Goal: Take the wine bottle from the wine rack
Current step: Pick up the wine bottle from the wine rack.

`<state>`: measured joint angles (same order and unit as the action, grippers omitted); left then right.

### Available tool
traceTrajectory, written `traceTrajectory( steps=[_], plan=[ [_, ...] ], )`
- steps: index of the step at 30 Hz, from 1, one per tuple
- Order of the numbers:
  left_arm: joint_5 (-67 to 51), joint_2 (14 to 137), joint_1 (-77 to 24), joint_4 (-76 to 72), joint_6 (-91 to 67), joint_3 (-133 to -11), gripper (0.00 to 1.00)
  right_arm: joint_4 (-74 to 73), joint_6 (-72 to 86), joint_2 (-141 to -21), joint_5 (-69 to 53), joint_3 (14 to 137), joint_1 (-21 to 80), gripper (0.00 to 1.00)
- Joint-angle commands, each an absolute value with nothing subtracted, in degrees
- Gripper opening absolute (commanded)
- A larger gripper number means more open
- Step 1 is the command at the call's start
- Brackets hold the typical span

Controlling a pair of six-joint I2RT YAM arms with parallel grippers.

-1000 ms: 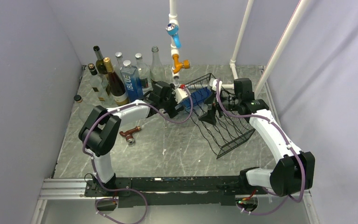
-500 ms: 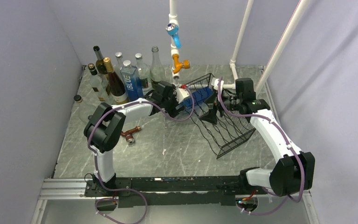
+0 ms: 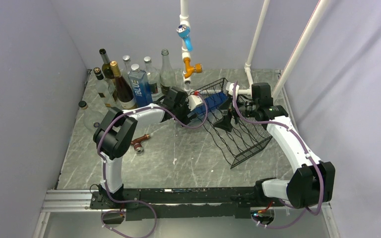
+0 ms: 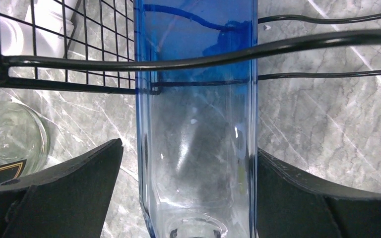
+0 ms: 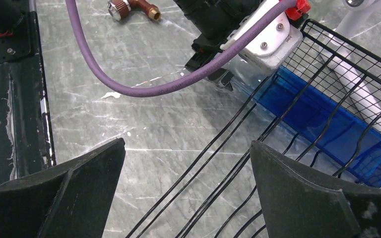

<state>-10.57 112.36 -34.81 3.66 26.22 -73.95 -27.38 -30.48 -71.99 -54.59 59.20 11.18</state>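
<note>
The wine bottle (image 3: 213,103), clear glass turning blue, lies in the black wire wine rack (image 3: 243,136) with its clear end poking out to the left. My left gripper (image 3: 191,106) is at that end. In the left wrist view the bottle (image 4: 196,124) fills the space between my open left gripper (image 4: 188,146); the right finger (image 4: 297,188) touches the glass and the left finger (image 4: 79,183) stands a little off it. My right gripper (image 3: 224,121) hovers over the rack's front wires (image 5: 347,64), open (image 5: 187,142), holding nothing. The bottle's blue part (image 5: 322,116) shows there.
Several upright bottles (image 3: 129,84) stand at the back left. A brass and red pipe fitting (image 3: 139,144) lies on the marble table. A white pipe frame with blue and orange valves (image 3: 185,34) rises behind the rack. Another clear glass bottle (image 4: 10,141) stands beyond the left finger.
My left arm has come down a little and its jaws have narrowed slightly around the bottle. The right arm and the rack have not moved.
</note>
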Motion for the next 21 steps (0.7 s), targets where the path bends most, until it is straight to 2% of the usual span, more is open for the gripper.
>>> traceTrajectory(
  steps=[1, 9, 13, 17, 19, 20, 21],
  plan=[
    [-10.21, 113.23, -35.04, 3.16, 26.66, -76.56, 0.94, -27.51, -31.11, -70.56, -56.68, 61.26, 10.73, 1.00],
    [-9.70, 113.52, -35.68, 1.81, 27.59, -76.07, 0.88, -27.60, -31.20, -70.55, -56.86, 61.26, 10.61, 1.00],
    [-9.88, 113.36, -35.74, 1.58, 27.52, -75.92, 0.79, -27.60, -31.35, -70.54, -56.87, 61.25, 10.49, 1.00],
    [-10.29, 113.24, -35.77, 3.53, 27.24, -76.62, 0.54, -27.69, -31.39, -70.43, -57.04, 61.25, 10.43, 1.00],
    [-10.32, 112.58, -35.75, 4.02, 26.82, -76.30, 0.28, -27.77, -31.42, -70.47, -57.13, 61.26, 10.37, 1.00],
    [-10.06, 111.87, -35.83, 3.93, 26.37, -75.79, 0.18, -27.77, -31.47, -70.44, -57.13, 61.18, 10.30, 1.00],
    [-10.07, 111.10, -35.79, 3.68, 26.33, -75.01, 0.13, -27.77, -31.47, -70.42, -57.13, 61.17, 10.36, 1.00]
  ],
)
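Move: The wine bottle lies neck-first towards the left hand, its clear shoulder end already between the open fingers; its middle is about 4 cm ahead of the left hand, 4 cm to its right and level with it. The clear standing bottle is some 10 cm ahead and 9 cm left, its middle 7 cm higher, and the rack's middle about 13 cm right and level with the hand. From the right hand, the wine bottle lies about 17 cm ahead, 5 cm left and 16 cm below. The left hand, pointing forward, right and down at the wine bottle lying in the rack, all but stays in place, settling down and slightly back by just under 1 cm with hardly any turn. Its wide-open fingers close by roughly a third onto the two long sides of the clear body near the shoulder, quickest near the end, and stop there with the bottle pinched between them as the grip effort rises. ##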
